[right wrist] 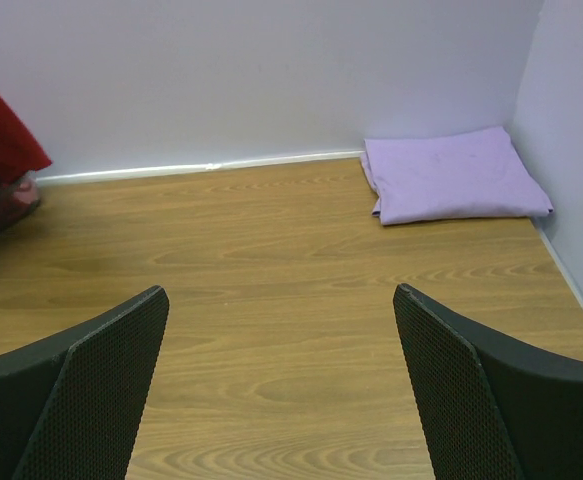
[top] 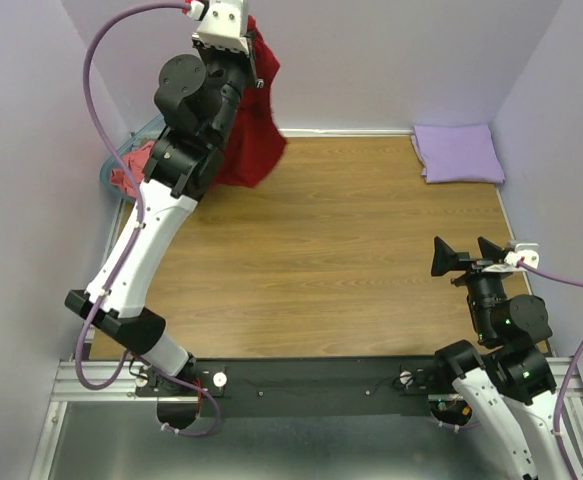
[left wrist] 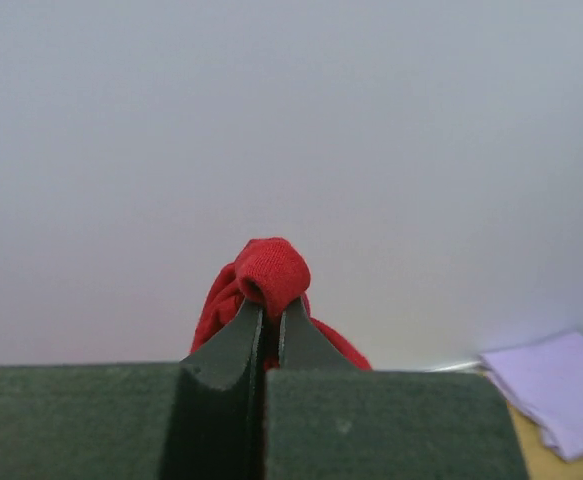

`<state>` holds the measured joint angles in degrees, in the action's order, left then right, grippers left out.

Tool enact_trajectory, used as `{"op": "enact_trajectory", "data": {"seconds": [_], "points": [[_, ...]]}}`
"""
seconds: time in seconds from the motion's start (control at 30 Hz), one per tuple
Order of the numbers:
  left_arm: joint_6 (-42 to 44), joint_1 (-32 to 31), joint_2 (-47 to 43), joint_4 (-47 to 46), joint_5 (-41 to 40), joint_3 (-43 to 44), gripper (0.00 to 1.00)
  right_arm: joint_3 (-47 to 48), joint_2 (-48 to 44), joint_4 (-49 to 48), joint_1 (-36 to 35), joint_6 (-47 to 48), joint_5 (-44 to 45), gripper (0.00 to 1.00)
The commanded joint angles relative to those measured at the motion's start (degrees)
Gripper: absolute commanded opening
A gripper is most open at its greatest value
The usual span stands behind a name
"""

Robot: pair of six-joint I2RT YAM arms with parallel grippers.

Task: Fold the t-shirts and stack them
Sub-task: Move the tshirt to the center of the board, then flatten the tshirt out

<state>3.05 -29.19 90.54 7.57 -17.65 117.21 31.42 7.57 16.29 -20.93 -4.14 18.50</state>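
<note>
My left gripper (top: 254, 58) is raised high at the back left, shut on a bunched fold of the dark red t-shirt (top: 256, 130), which hangs down from it above the table. In the left wrist view the two fingers pinch the red cloth (left wrist: 271, 265) at the gripper's tip (left wrist: 271, 305). A folded lavender t-shirt (top: 458, 152) lies in the far right corner, also seen from the right wrist (right wrist: 451, 172). A salmon-pink t-shirt (top: 129, 180) sits crumpled in the basket. My right gripper (top: 468, 255) hovers open over the table's right side, empty (right wrist: 281, 292).
A translucent teal basket (top: 111, 165) stands at the table's far left edge, partly behind the left arm. Lavender walls close in the wooden table (top: 351, 260) at the back and both sides.
</note>
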Motion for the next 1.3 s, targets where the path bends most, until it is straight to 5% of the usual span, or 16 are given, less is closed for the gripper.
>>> {"op": "enact_trajectory", "data": {"seconds": [0.0,0.33,0.53,0.77,1.0,1.27], "points": [[3.7,-1.8,-5.9,-5.2,8.8,-0.6,0.0,0.1,-0.6,-0.6,-0.1,0.6,-0.7,1.0],[0.2,-2.0,-19.1,-5.3,17.1,-14.0,0.0,0.4,0.0,-0.5,-0.1,0.5,-1.4,1.0],[-2.3,-2.1,-22.0,-5.7,15.8,-30.2,0.0,4.9,8.1,0.1,-0.1,-1.9,-9.5,1.0],[-6.7,-1.7,-20.2,-10.1,8.7,-51.5,0.0,13.9,34.6,4.4,0.0,-7.5,-29.1,1.0],[-8.8,0.1,-11.7,-14.4,3.5,-58.0,0.0,19.6,59.8,4.7,-0.3,-7.6,-45.5,1.0],[-13.1,5.7,-8.0,-12.4,5.5,-56.1,0.0,23.1,77.7,1.9,-10.9,-6.7,-42.1,1.0]]}}
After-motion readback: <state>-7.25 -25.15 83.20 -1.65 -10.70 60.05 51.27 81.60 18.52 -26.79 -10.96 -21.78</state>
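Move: The red t-shirt already hangs from the left fingers; the board's centre, where it is to go, lies some 57 cm below that hand, about 12 cm back and 12 cm to its right. The basket is roughly 10 cm ahead of the left hand, 21 cm left and 50 cm down. From the right hand the hanging t-shirt's middle is about 20 cm ahead, 40 cm left and roughly level; the board's centre is some 9 cm ahead, 27 cm left and 28 cm down. The red t-shirt, still pinched by the left fingers, is drawn back some 12 cm and slightly up, then brought steeply down about 40 cm and forward again onto the board, the wrist tipping down. From midway the open right hand sweeps left and down, a little forward, towards the shirt's near right part, tilting down some 60 degrees and turning counter-clockwise. ##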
